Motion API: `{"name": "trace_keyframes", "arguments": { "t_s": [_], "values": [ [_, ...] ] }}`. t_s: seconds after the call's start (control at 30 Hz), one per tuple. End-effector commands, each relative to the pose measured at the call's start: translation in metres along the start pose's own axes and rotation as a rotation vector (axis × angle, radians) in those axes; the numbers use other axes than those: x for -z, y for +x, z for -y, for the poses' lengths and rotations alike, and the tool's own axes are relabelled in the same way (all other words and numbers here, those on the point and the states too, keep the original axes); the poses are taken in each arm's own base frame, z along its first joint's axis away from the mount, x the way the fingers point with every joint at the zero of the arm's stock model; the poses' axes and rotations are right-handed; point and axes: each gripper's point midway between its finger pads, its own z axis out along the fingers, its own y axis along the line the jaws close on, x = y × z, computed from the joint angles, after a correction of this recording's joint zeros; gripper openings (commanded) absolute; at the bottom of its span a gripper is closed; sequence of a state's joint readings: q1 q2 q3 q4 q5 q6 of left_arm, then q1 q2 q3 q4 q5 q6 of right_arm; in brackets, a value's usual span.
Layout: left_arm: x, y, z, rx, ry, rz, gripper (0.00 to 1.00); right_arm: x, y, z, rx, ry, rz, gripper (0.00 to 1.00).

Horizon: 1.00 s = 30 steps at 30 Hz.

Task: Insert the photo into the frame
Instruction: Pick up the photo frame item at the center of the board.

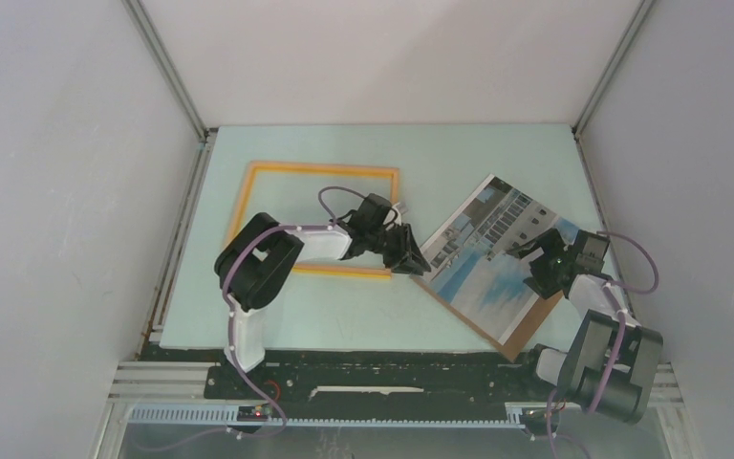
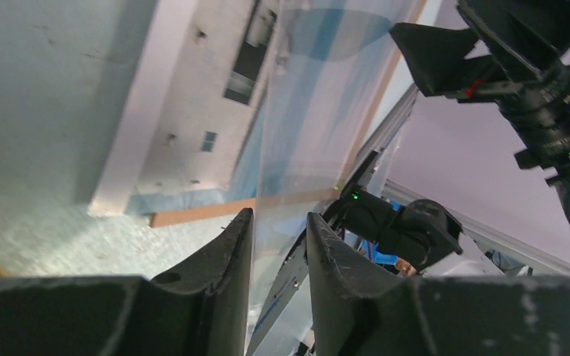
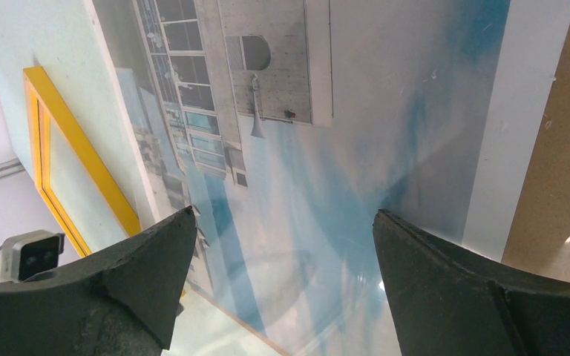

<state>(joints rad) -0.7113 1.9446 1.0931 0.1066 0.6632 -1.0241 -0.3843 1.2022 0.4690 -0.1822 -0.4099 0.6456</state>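
The photo (image 1: 483, 258) of blue sky and pale buildings lies at an angle right of centre, on top of a brown backing board (image 1: 521, 330). The frame (image 1: 320, 169), with its yellow rim, lies flat at the back left. My left gripper (image 1: 411, 256) is at the photo's left edge. In the left wrist view its jaws (image 2: 280, 215) stand narrow with the lifted edge of a clear plastic sheet between them and a gap still showing. My right gripper (image 1: 533, 268) hovers over the photo's right part, wide open above the print (image 3: 356, 133), holding nothing.
The backing board (image 3: 557, 148) sticks out beyond the photo on its near and right sides. The frame's rim (image 3: 74, 141) shows left of the photo. White walls with metal rails (image 1: 167, 239) close in the mat on three sides. The right arm (image 2: 408, 230) is just right of the photo.
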Motion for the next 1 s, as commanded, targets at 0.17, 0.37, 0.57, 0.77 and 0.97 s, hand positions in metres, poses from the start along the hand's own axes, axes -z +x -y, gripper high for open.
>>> {"name": "trace_keyframes", "arguments": {
  "t_s": [0.17,0.37,0.57,0.77,0.97],
  "values": [
    [-0.006,-0.008,-0.003,-0.135,-0.103,-0.049,0.12,0.004,0.011,0.008,0.012,0.032,-0.007,0.97],
    [0.013,-0.014,0.001,-0.194,-0.132,-0.023,0.00,0.012,0.012,-0.014,0.103,-0.031,0.010,1.00],
    [0.039,-0.021,0.014,-0.228,-0.107,0.006,0.00,0.029,0.010,-0.042,0.231,-0.088,0.059,1.00],
    [0.075,-0.032,0.003,-0.232,-0.143,0.061,0.00,0.041,0.022,-0.066,0.345,-0.166,0.024,1.00],
    [0.120,-0.040,-0.020,-0.182,-0.188,0.172,0.00,0.037,0.066,-0.090,0.439,-0.273,-0.122,1.00]
  ]
}}
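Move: The raised edge of a clear film sits at the left gripper, between its half-open fingers. The photo's middle lies about 21 cm right of this hand, 2 cm ahead and 4 cm below; the frame's middle is some 24 cm left, 13 cm ahead and also 4 cm lower. From the right hand, the film edge is about 26 cm left, level ahead and 2 cm higher; the photo's middle is roughly 5 cm left, 2 cm ahead and 2 cm below. Sink the left gripper about 2 cm while shutting its fingers on the clear film's edge, then carry it about 8 cm left, up some 6 cm from the low point and a little forward, over the frame's right side. Lift the wide-open right hand off the photo, moving it left about 7 cm and up over the photo while turning some 20 degrees counter-clockwise. ##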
